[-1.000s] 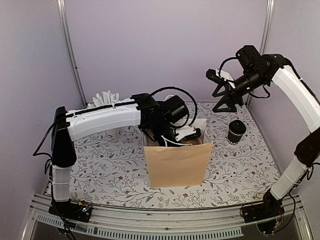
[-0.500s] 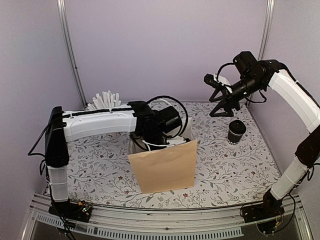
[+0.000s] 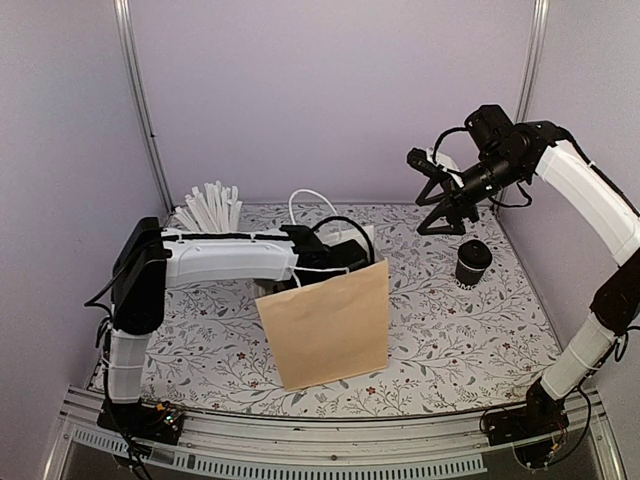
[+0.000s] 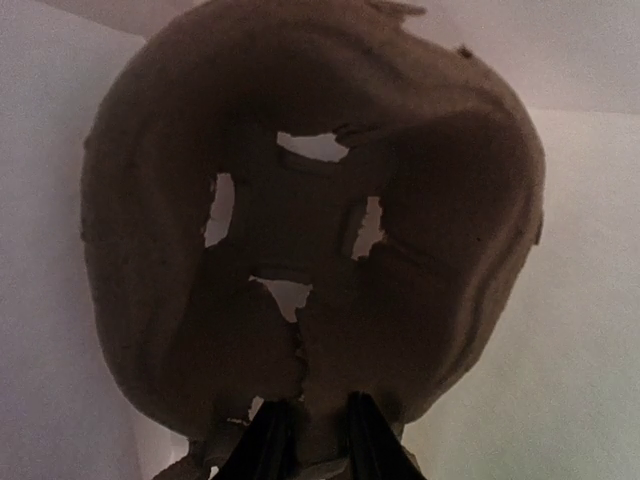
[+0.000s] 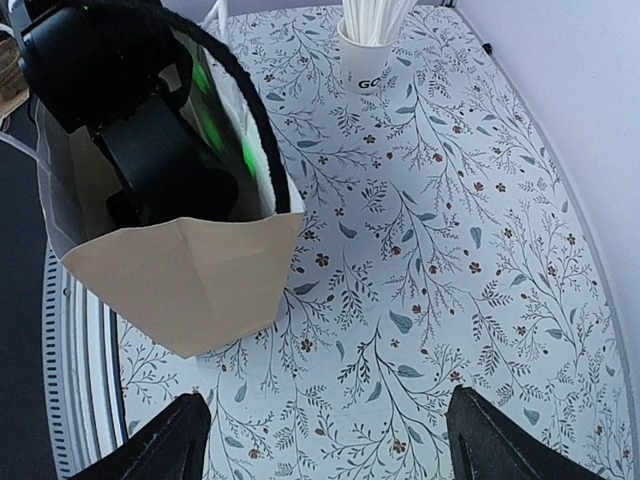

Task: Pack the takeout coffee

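Note:
The takeout coffee [image 3: 472, 263], a small black cup with a black lid on, stands upright on the flowered table at the right. My right gripper [image 3: 443, 222] hangs open in the air just above and to the left of it, with nothing between its fingers [image 5: 180, 435]. The cup is out of the right wrist view. My left gripper [image 4: 318, 440] is down inside the brown paper bag [image 3: 325, 325], shut on the edge of the brown pulp cup carrier [image 4: 300, 220]. From above, the bag's front wall hides the carrier.
The bag stands open at mid-table, its white handles [image 3: 310, 200] sticking up, with the left arm [image 3: 230, 255] reaching into it. The right wrist view looks down at the bag [image 5: 180, 270] from above. A white cup of white sticks [image 3: 210, 205] stands at the back left.
The left arm has sunk deeper into the bag, which has slid left and toward the front. The right gripper has dropped slightly.

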Robot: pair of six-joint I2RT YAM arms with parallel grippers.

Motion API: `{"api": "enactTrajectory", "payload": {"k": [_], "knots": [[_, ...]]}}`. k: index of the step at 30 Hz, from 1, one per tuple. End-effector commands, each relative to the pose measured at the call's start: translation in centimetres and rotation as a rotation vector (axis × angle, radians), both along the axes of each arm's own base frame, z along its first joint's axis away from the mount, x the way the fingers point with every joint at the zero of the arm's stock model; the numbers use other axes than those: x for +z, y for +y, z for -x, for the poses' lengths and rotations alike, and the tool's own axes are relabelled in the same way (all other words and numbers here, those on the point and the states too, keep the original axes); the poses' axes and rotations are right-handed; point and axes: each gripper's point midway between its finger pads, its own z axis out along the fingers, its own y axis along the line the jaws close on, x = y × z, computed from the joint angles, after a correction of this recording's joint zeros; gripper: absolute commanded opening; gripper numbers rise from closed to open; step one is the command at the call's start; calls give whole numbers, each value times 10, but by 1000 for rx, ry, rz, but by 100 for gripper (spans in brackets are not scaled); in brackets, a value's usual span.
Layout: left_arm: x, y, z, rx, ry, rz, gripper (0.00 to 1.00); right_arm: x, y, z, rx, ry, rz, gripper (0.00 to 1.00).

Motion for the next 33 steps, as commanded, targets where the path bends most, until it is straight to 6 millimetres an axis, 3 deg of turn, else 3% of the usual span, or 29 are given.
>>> {"api": "enactTrajectory", "payload": {"k": [1,9,13,18,24,33], "knots": [[-12,-5,-4,14,-2,21,23,8,1,6,6,-2,-31,85],[-34,-6,2,24,35,40,24,4,3,7,11,25,-32,86],[-34,-4,-5,51,-8,27,32,6,3,9,13,27,-36,86],[-1,-11,-15,73,-70,89,44,8,2,13,18,27,-38,86],[47,-14,-21,87,-137,169,67,11,2,18,29,39,-49,85],[105,-21,-33,78,-229,253,70,17,4,27,67,70,-68,84]]}}
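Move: My left hand is inside the paper bag, already pinching the cup carrier by its narrow waist, with the bag's floor nearly straight below, about 5 cm down and 2 cm back. The straw cup stands some 19 cm ahead and 23 cm to my left; the lidded coffee cup is about 14 cm ahead and 35 cm to my right. From my idle right hand that bag floor lies roughly 22 cm left, 13 cm back and 28 cm down. Keeping the pinch at first, my left hand sinks another 2.5 cm or so to set the carrier on the bag's floor, and slows there. My fingers spread wide and let go of it, and I draw the empty hand up about 10 cm between the bag's walls, drifting a little forward and tilting some 15 degrees. ##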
